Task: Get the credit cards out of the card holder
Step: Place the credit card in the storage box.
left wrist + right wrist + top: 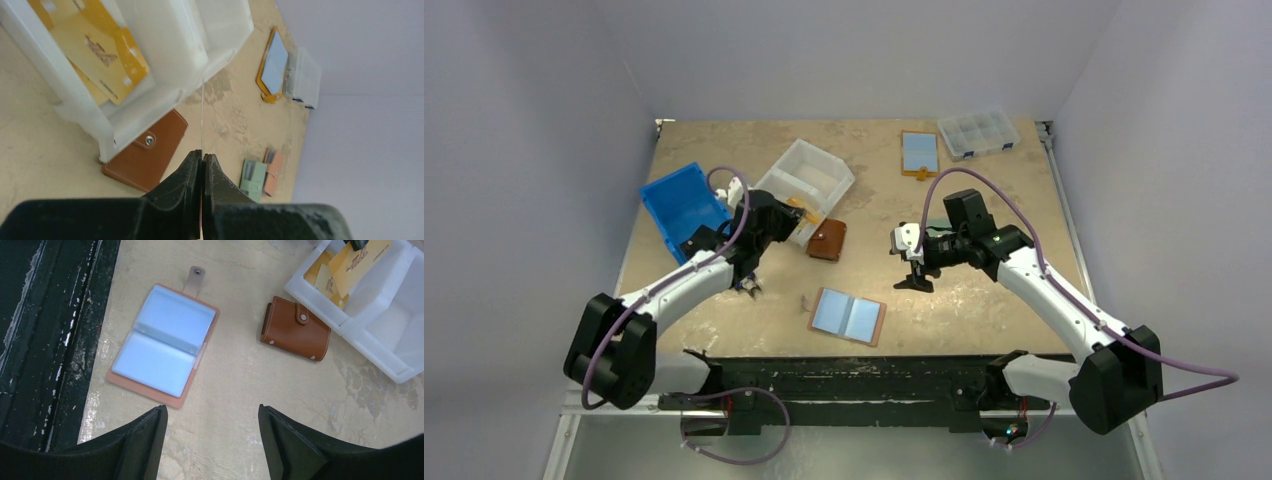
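The card holder [848,316] [162,347] lies open near the table's front edge, two light-blue panels face up and its snap tab stretched out. My right gripper [914,278] [212,415] hangs open over bare table just right of it, nothing between the fingers. My left gripper [786,212] [202,156] is shut on a thin yellow card [356,262], held over the white bin [819,170]. In the left wrist view that card [202,115] shows edge-on as a pale line.
More yellow cards [100,55] lie in the white bin [380,340]. A closed brown wallet [828,240] [296,329] rests against its near corner. A blue bin [682,205] stands at the left. An orange card holder [920,153] and clear organizer box [977,132] sit at the back.
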`<state>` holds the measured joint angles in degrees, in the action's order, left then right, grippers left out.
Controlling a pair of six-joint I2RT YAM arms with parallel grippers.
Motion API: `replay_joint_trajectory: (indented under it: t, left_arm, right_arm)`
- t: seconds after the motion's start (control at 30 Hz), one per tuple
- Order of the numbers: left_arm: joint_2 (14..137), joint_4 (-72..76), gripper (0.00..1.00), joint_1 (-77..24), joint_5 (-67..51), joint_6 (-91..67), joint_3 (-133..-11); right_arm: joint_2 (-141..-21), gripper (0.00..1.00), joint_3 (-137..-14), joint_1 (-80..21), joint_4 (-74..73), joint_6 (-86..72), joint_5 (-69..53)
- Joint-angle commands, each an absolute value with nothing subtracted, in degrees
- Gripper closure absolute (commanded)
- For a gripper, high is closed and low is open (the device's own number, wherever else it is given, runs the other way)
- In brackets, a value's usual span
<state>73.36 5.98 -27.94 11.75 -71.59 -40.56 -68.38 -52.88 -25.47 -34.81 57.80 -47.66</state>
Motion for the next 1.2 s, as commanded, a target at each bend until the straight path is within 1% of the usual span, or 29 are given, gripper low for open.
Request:
replay_joint_trajectory:
  t: [0.0, 0.2, 0.47, 0.53, 0.63, 0.73, 0.83, 0.9, 1.03, 1.1, 1.17]
  left_arm:
    - [78.28, 0.24, 1.0, -24.29, 10.92, -65.47, -47.82]
    - [83.47, -3.76, 1.0, -22.06, 10.9, -64.5, -53.51]
    - [90.66, -3.72, 1.0, -19.58, 10.69, -63.6, -58.35]
    - [92.35, -5.37, 0.93, -19.38, 11.29, -63.86, -60.02]
    - [94.94, -7.84, 0.76, -19.17, 11.7, -63.77, -62.73]
    - [96.06, -10.21, 0.68, -18.99, 11.82, -63.13, -64.68]
    - [93.86, -12.47, 0.61, -18.98, 13.67, -62.78, -65.26]
    - [91.33, -13.89, 0.59, -18.98, 15.37, -62.23, -65.26]
    - [85.09, -15.32, 0.59, -18.98, 17.17, -59.49, -64.05]
    - [81.66, -14.44, 0.58, -18.98, 15.62, -56.15, -62.52]
    - [78.05, -12.0, 0.57, -18.98, 10.91, -51.49, -60.18]
  right_arm:
    - [-68.64, 0.26, -54.14, -25.4, -34.79, 57.13, -49.37]
    - [-68.82, 0.26, -54.23, -25.4, -34.87, 57.19, -49.56]
    - [-68.91, 0.25, -54.38, -25.38, -35.22, 57.37, -50.0]
    - [-68.91, 0.25, -54.4, -25.36, -35.33, 57.52, -50.08]
    - [-68.97, 0.25, -54.49, -25.38, -35.5, 57.65, -50.26]
    - [-68.99, 0.25, -54.57, -25.39, -35.75, 57.79, -50.32]
    - [-69.04, 0.25, -54.66, -25.39, -35.86, 57.92, -50.36]
    - [-69.13, 0.25, -54.67, -25.39, -35.93, 57.92, -50.42]
    - [-69.41, 0.25, -54.76, -25.38, -36.23, 58.17, -50.44]
    - [-69.52, 0.25, -54.92, -25.41, -36.58, 58.54, -50.39]
    - [-69.48, 0.25, -55.08, -25.35, -37.16, 59.25, -50.41]
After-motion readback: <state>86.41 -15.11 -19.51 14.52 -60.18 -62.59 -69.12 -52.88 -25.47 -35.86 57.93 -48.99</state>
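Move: The left hand already holds the card; the yellow-card compartment of the white storage box lies about 5 cm ahead, 3 cm left and 10 cm below. The box's empty compartment is some 13 cm ahead and 3 cm right of the hand; the closed brown card holder is 2 cm back and 6 cm right, 12 cm down. From the right hand, the yellow-card compartment lies about 15 cm ahead and 22 cm left, 10 cm below. The left hand carries the card about 8 cm forward and down into the box, opens, then rises 4 cm. ##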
